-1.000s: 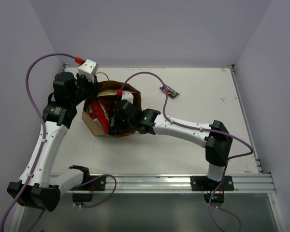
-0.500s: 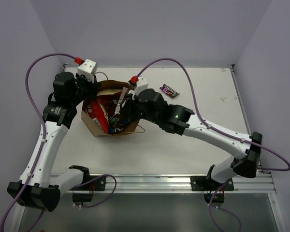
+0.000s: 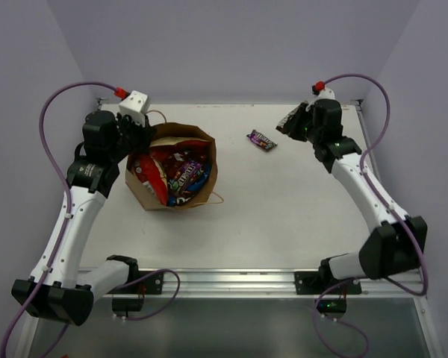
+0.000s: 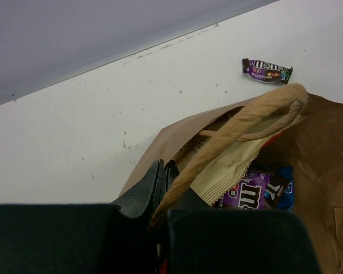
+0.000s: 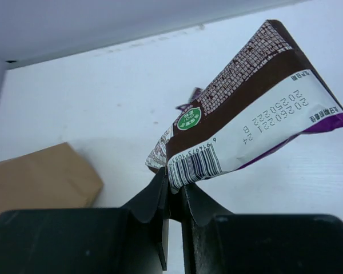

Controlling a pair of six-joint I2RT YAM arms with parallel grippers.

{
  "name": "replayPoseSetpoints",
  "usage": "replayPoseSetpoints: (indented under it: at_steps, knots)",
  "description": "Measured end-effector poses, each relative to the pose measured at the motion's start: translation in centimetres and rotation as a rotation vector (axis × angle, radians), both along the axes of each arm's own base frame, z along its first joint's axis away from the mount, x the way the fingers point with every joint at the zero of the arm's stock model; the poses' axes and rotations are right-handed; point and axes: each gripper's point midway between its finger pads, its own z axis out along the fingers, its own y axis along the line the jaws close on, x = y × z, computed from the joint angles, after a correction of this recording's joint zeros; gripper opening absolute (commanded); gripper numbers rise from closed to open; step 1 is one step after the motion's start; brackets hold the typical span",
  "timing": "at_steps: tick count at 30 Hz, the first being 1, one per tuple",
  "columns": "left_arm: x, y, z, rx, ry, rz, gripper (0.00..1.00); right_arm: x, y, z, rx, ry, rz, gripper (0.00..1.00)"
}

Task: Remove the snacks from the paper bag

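Observation:
The brown paper bag (image 3: 206, 165) stands open at the left of the table, full of snacks: red chip bags (image 3: 151, 173), a purple candy packet (image 3: 185, 173) and a blue packet. My left gripper (image 3: 140, 139) is shut on the bag's far rim, beside the twisted handle (image 4: 240, 119). My right gripper (image 3: 297, 124) is at the far right, above the table, shut on the corner of a dark brown and purple candy packet (image 5: 247, 123). Another purple candy bar (image 3: 261, 139) lies on the table right of the bag, and also shows in the left wrist view (image 4: 267, 71).
The white table (image 3: 299, 209) has purple walls on three sides and a metal rail (image 3: 231, 280) along the near edge. The bag's second handle (image 3: 213, 198) hangs over its near right side. The right wrist view shows the bag's side (image 5: 40, 177) at lower left.
My right gripper has come up out of the bag and swung to the far right, carrying the dark candy packet. The left arm and the bag have stayed put.

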Motion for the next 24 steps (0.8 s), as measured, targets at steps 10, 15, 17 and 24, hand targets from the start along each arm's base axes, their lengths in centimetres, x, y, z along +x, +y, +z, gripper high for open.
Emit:
replayPoseSetpoints:
  at_steps: [10,15,17,24]
  knots:
    - [0.0,-0.1,-0.1,-0.008,0.004,-0.004,0.00,11.1,-8.3,-19.1,-0.062,0.385,-0.131,0.37]
    - [0.0,-0.2,0.0,-0.009,0.004,-0.007,0.00,11.2,-8.3,-17.9,-0.090,0.363,-0.113,0.62]
    - [0.0,-0.2,0.0,-0.009,0.004,-0.007,0.00,10.1,-7.8,-15.5,-0.094,0.329,-0.107,0.66]
    - [0.0,-0.3,-0.1,-0.010,0.005,-0.013,0.00,0.6,3.4,0.1,-0.081,-0.005,0.136,0.66]
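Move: The brown-and-white snack packet is already in my right fingers. The bare table spot it goes to lies about 11 cm ahead, 8 cm right and 23 cm below my right hand. The purple M&M's packet lies some 14 cm ahead and 2 cm left, equally low. The paper bag's middle is about 14 cm back, 34 cm left and 12 cm down. From my left hand, that spot is roughly 16 cm ahead, 43 cm right and 26 cm down. I swing my right hand down about 20 cm, forward and somewhat right, to the bare table beside the purple packet, tipping the fingers down some 20 degrees. Low over the table I open them and let go of the snack packet, then rise as far again, drawing back and left towards the bag, fingers open and wrist levelling. My left hand stays at the bag's rim. ##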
